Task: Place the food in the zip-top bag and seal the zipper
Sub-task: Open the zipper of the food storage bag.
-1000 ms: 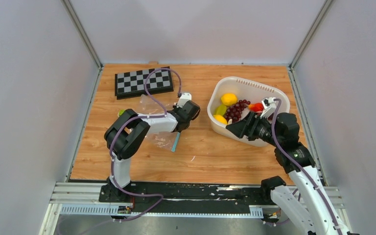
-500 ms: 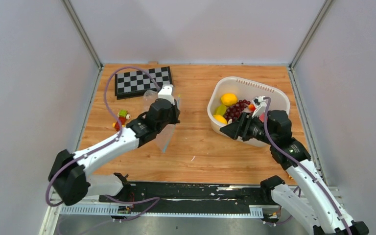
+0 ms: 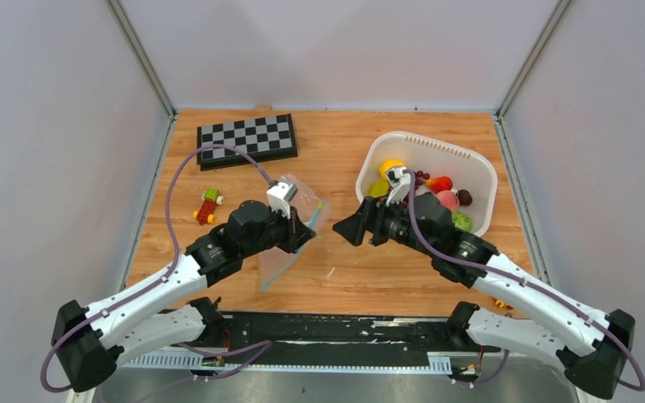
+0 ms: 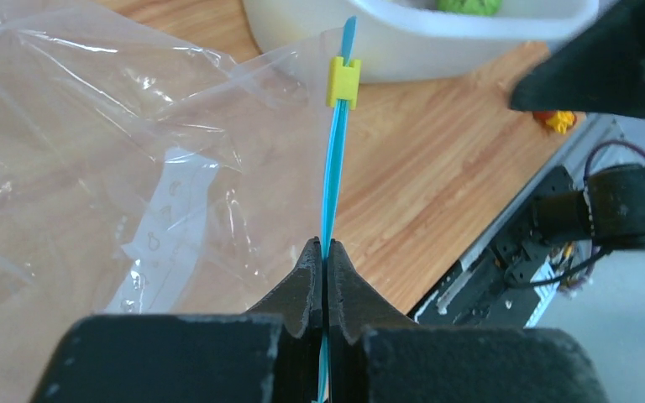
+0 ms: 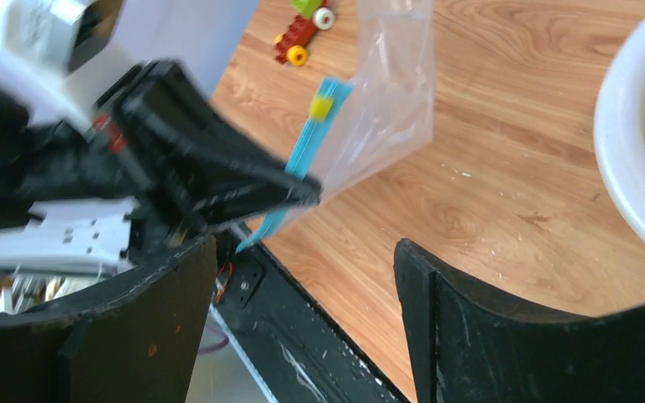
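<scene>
My left gripper (image 3: 304, 237) is shut on the teal-blue zipper (image 4: 332, 185) of the clear zip-top bag (image 4: 134, 168) and holds it up off the table, centre-left. A yellow slider (image 4: 343, 81) sits on the strip ahead of the jaws. My right gripper (image 3: 344, 231) stands open with nothing in it, just right of the bag, facing it. The right wrist view shows the zipper (image 5: 306, 147) and the bag (image 5: 386, 92) beyond its fingers. The food lies in the white basket (image 3: 470, 164): a lemon (image 3: 389, 166), a red piece (image 3: 439, 182), a pink peach (image 3: 447, 199) and a green piece (image 3: 463, 221).
A folded chessboard (image 3: 246, 138) lies at the back left. Toy blocks (image 3: 207, 206) sit near the left edge. The right forearm crosses the basket's near rim. A small orange-yellow item (image 3: 500, 302) lies by the front edge at the right.
My left arm has lifted the bag and brought it slightly toward the front, its jaws staying shut on the zipper. My right gripper has left the basket and moved left toward the bag.
</scene>
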`<state>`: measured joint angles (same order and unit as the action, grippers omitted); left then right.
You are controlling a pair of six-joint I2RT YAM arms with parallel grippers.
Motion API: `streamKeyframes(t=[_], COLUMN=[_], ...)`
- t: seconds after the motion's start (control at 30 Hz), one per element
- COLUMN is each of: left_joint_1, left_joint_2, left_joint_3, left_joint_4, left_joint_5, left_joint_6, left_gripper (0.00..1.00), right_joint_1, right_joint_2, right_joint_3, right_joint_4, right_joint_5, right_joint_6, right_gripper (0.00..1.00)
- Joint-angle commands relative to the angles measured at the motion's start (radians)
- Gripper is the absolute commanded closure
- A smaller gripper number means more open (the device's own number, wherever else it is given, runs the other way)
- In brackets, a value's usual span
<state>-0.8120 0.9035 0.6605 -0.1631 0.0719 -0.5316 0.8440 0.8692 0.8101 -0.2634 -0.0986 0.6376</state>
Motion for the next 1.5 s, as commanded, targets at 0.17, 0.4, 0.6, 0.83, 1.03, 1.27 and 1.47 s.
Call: streamKeyframes(t=[0.17,0.4,0.6,0.83,1.03,1.27,1.47], left_joint_1=[-0.156,-0.239,-0.271,-0.302,-0.315,-0.314,-0.314], left_joint_2=[0.008,0.076,0.092,0.124,0.151,0.093,0.081], left_joint_3=[0.030,0.089,0.099,0.119,0.128,0.126,0.129], left_joint_4=[-0.046,-0.084,-0.057,-0.047,-0.056,-0.214,-0.304], left_joint_5=[-0.123,-0.288,-0.388,-0.388,-0.363,-0.333,-0.374], left_joint_6=[0.083,0.143,0.165,0.220,0.232,0.281,0.285], left_gripper=[1.00,1.00,1.00,0.96,0.50,0.19,0.23], right_joint_1=[0.109,0.119,0.119,0.111,0.105,0.076,0.068], right_joint_2=[0.185,0.274,0.264,0.239,0.220,0.214,0.203], right_joint_3=[0.044,0.032,-0.002,-0.069,-0.082,-0.091,-0.088], right_joint_4=[0.143,0.210,0.215,0.307,0.320,0.276,0.267], right_joint_5=[0.343,0.337,0.373,0.371,0.355,0.333,0.313], right_joint_6=[0.186,0.203,0.218,0.211,0.189,0.132,0.074], right_gripper=[0.27,0.56,0.71,0.92,0.99,1.00,1.00])
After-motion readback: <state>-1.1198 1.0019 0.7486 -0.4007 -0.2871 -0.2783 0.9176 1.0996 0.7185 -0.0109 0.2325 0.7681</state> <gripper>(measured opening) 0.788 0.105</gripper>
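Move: The yellow zipper slider is about 7 cm ahead of my open right hand, 6 cm to its left and 4 cm lower. My left fingertips already pinch the blue zipper, some 9 cm left of my right hand, 1 cm ahead and 6 cm lower. From my left hand the slider lies about 6 cm ahead, 3 cm right and slightly higher. The food basket's middle is roughly 19 cm ahead, 19 cm right and 20 cm below my right hand. I bring my right hand about 6 cm down and 5 cm forward, with some 3.5 cm left at first, swinging it clockwise, and close its fingers on the slider. My left hand keeps its pinch while drawing back and sinking about 3 cm, its left side rolling up some 20 degrees, then opens wide and lets go of the zipper; my right hand then eases slightly back rightwards, still pinching. ##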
